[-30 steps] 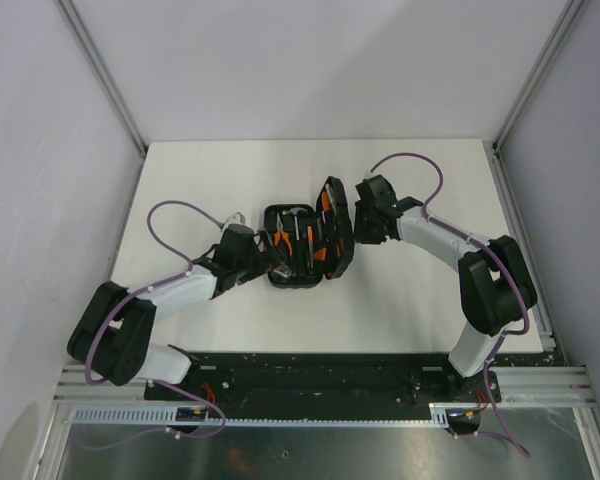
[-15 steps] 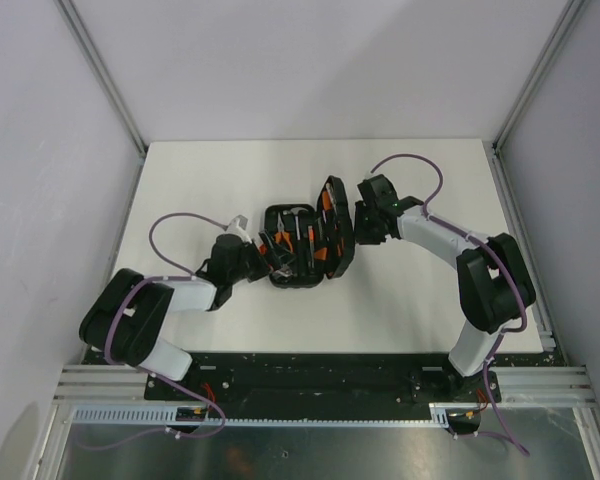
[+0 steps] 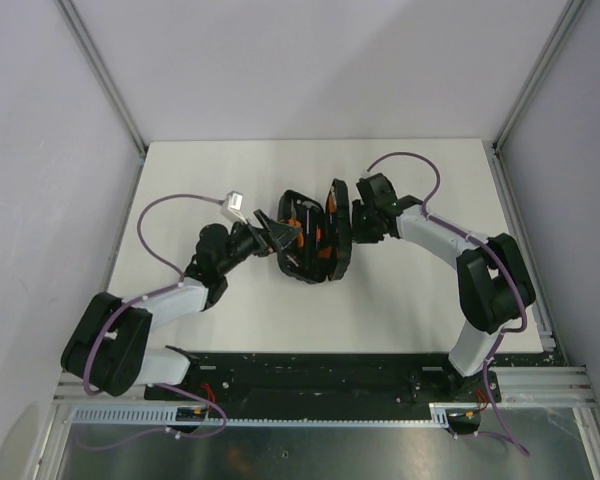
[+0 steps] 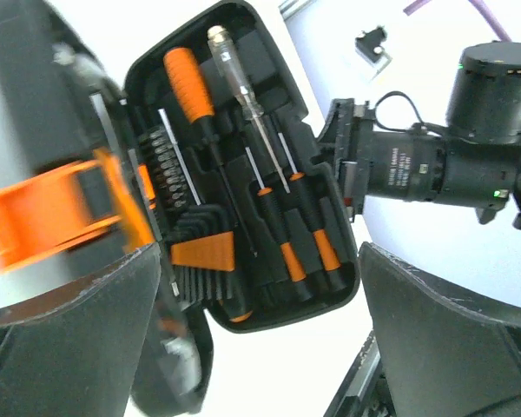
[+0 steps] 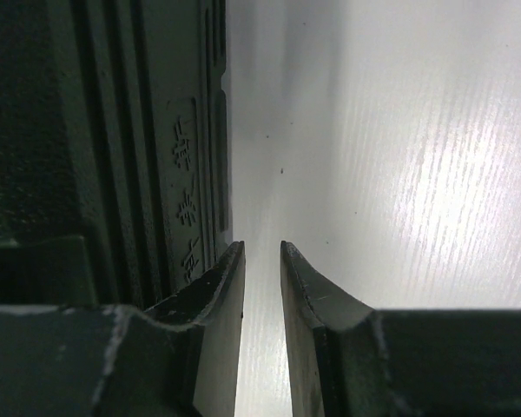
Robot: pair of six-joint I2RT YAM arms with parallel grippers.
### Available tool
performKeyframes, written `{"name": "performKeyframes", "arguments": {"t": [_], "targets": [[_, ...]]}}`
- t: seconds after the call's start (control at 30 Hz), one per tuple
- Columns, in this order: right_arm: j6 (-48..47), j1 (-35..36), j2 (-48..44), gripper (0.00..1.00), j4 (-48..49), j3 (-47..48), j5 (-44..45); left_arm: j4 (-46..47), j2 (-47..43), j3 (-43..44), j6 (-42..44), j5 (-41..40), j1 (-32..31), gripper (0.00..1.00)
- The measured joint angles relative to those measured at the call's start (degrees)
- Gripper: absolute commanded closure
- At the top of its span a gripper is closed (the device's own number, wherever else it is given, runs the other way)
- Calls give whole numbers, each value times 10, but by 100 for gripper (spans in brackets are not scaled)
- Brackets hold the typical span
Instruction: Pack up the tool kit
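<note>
The tool kit point(image 3: 315, 235) is a black hinged case standing partly folded mid-table, its two halves in a V. In the left wrist view one half point(image 4: 243, 174) faces me, with orange-handled screwdrivers, hex keys and bits in its slots. The other half point(image 4: 43, 208) is a blur at the left with an orange part on it. My left gripper point(image 3: 270, 232) is wide open at the case's left side, its fingers point(image 4: 69, 339) holding nothing. My right gripper point(image 3: 352, 225) is at the case's right outer wall point(image 5: 148, 130). Its jaws stand a narrow gap apart, empty, with the left finger point(image 5: 213, 295) beside that wall.
The white table point(image 3: 400, 300) is bordered by grey walls and aluminium rails point(image 3: 520, 230) at the sides. The arm bases and a black rail point(image 3: 310, 375) run along the near edge. The right arm's wrist point(image 4: 417, 165) sits just behind the case in the left wrist view.
The case's left half has swung up from flat toward the upright right half. My left arm moved up and right with it, and its jaws finished opening. The right arm stayed put.
</note>
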Motion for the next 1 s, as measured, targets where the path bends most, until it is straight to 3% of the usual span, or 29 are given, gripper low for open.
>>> {"name": "performKeyframes", "arguments": {"t": [0.33,0.67,1.0], "targets": [[-7,21,0,72,5,25,-1,17,71,52,2,29,-31,1],[-12,23,2,72,3,26,-1,-79,-14,25,20,-95,-17,1],[-14,16,8,73,3,29,-10,-112,44,-17,-8,-110,22,1]]}}
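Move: The tool kit stands half open like a book. The middle of its leaning left half is about 5 cm right of the left hand, level fore and aft, some 9 below; the upright right half is some 13 cm right, level fore and aft, about 9 below. From the right hand, that right half's middle lies about 4 cm left, 1 ahead and 1 below. Wide-open left hand goes 3 cm right, then 8 left and down over the left half; right edges 2 left. ##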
